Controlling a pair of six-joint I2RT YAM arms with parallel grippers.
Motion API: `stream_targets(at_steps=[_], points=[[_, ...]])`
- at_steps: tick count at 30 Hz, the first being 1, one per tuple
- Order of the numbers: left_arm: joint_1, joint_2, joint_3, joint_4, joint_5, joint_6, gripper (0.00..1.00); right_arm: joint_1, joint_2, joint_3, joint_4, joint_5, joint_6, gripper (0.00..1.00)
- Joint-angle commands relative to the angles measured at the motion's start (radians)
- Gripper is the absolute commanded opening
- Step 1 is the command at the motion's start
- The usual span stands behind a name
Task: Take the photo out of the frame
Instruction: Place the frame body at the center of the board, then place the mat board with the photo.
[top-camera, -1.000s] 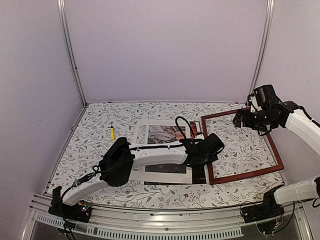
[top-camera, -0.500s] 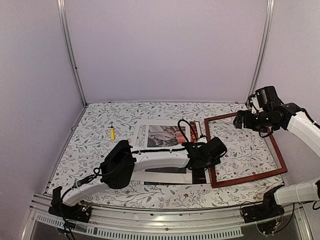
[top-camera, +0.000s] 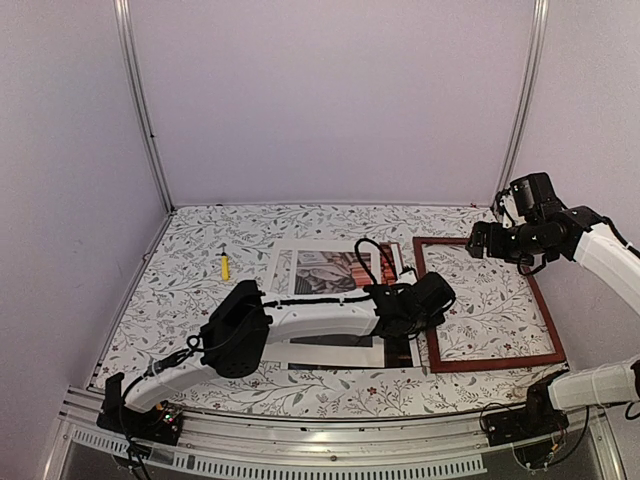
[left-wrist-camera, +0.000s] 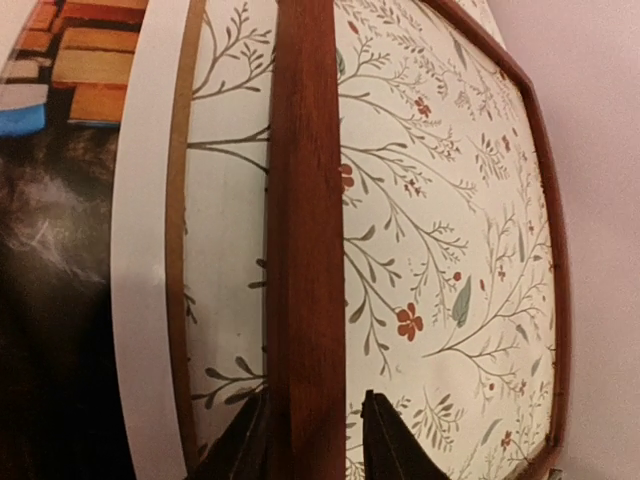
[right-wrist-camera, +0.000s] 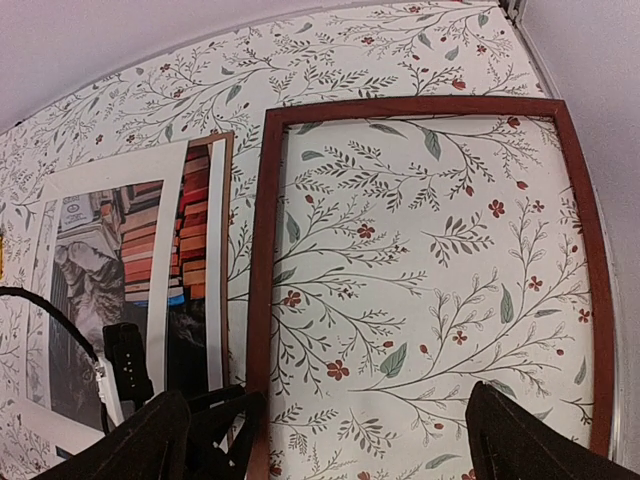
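The frame (top-camera: 495, 362), thin dark reddish-brown wood, lies flat on the floral table at the right, with only tablecloth showing inside it. The photo (top-camera: 325, 270), a tabby cat among red-orange books with a white border, lies just left of it, apart from the frame. My left gripper (top-camera: 432, 300) straddles the frame's left rail (left-wrist-camera: 305, 250); its jaws are open, with a small gap between the right finger and the rail (left-wrist-camera: 317, 400). The photo's white border (left-wrist-camera: 140, 250) shows beside that rail. My right gripper (top-camera: 480, 240) hovers wide open above the frame (right-wrist-camera: 410, 105), holding nothing (right-wrist-camera: 325, 420).
A thin brown backing-board edge (right-wrist-camera: 228, 200) runs between the photo (right-wrist-camera: 100, 260) and the frame. A small yellow object (top-camera: 225, 265) lies on the cloth at the left. Metal posts and lilac walls close in the table's back and sides.
The frame has slid right and swung from a tilt to lie square on the table. My left gripper went with it and its jaws have loosened on the rail.
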Motion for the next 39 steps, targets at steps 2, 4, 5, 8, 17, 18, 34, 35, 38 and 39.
stream_targets(at_steps=[2, 4, 5, 8, 17, 18, 34, 35, 38, 39], points=[[-0.014, -0.047, -0.001, 0.11, -0.012, 0.023, 0.36, 0.007, 0.001, -0.001, 0.009, -0.001, -0.011, 0.99], [-0.013, -0.059, -0.014, 0.119, -0.014, 0.032, 0.36, 0.007, 0.005, 0.0, 0.009, -0.002, -0.012, 0.99], [-0.012, -0.065, -0.023, 0.122, -0.012, 0.034, 0.36, 0.007, 0.009, 0.0, 0.008, -0.003, -0.013, 0.99], [-0.009, -0.093, -0.055, 0.135, -0.014, 0.048, 0.38, 0.007, 0.016, -0.001, 0.01, -0.02, -0.016, 0.99], [0.031, -0.356, -0.387, 0.254, 0.004, 0.129, 0.47, 0.007, 0.002, -0.03, 0.035, -0.188, -0.034, 0.99], [0.039, -0.391, -0.438, 0.265, 0.006, 0.138, 0.48, 0.007, -0.001, -0.037, 0.041, -0.203, -0.033, 0.99], [0.257, -0.905, -1.168, 0.346, 0.17, 0.244, 0.56, 0.071, 0.026, -0.137, 0.201, -0.421, 0.075, 0.99], [0.275, -0.93, -1.199, 0.345, 0.185, 0.252, 0.57, 0.08, 0.032, -0.146, 0.216, -0.43, 0.086, 0.99], [0.334, -1.001, -1.29, 0.338, 0.225, 0.29, 0.58, 0.114, 0.059, -0.164, 0.255, -0.454, 0.112, 0.99], [0.355, -1.023, -1.318, 0.335, 0.24, 0.305, 0.58, 0.131, 0.066, -0.168, 0.265, -0.455, 0.126, 0.99]])
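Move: The photo's middle lies about 24 cm to the left hand's left and 5 cm farther out, almost level in height. The left fingers are at the frame body's left rail; that frame's middle is some 13 cm right and 6 cm ahead. The screwdriver lies about 48 cm left, 16 ahead. From the raised right hand the photo is some 31 cm left, 1 ahead, and the frame 6 right, 2 ahead, both about 19 below. Left hand opens, lifts off the frame rail, swings 25 cm left over the photo; right moves 9 cm left. ##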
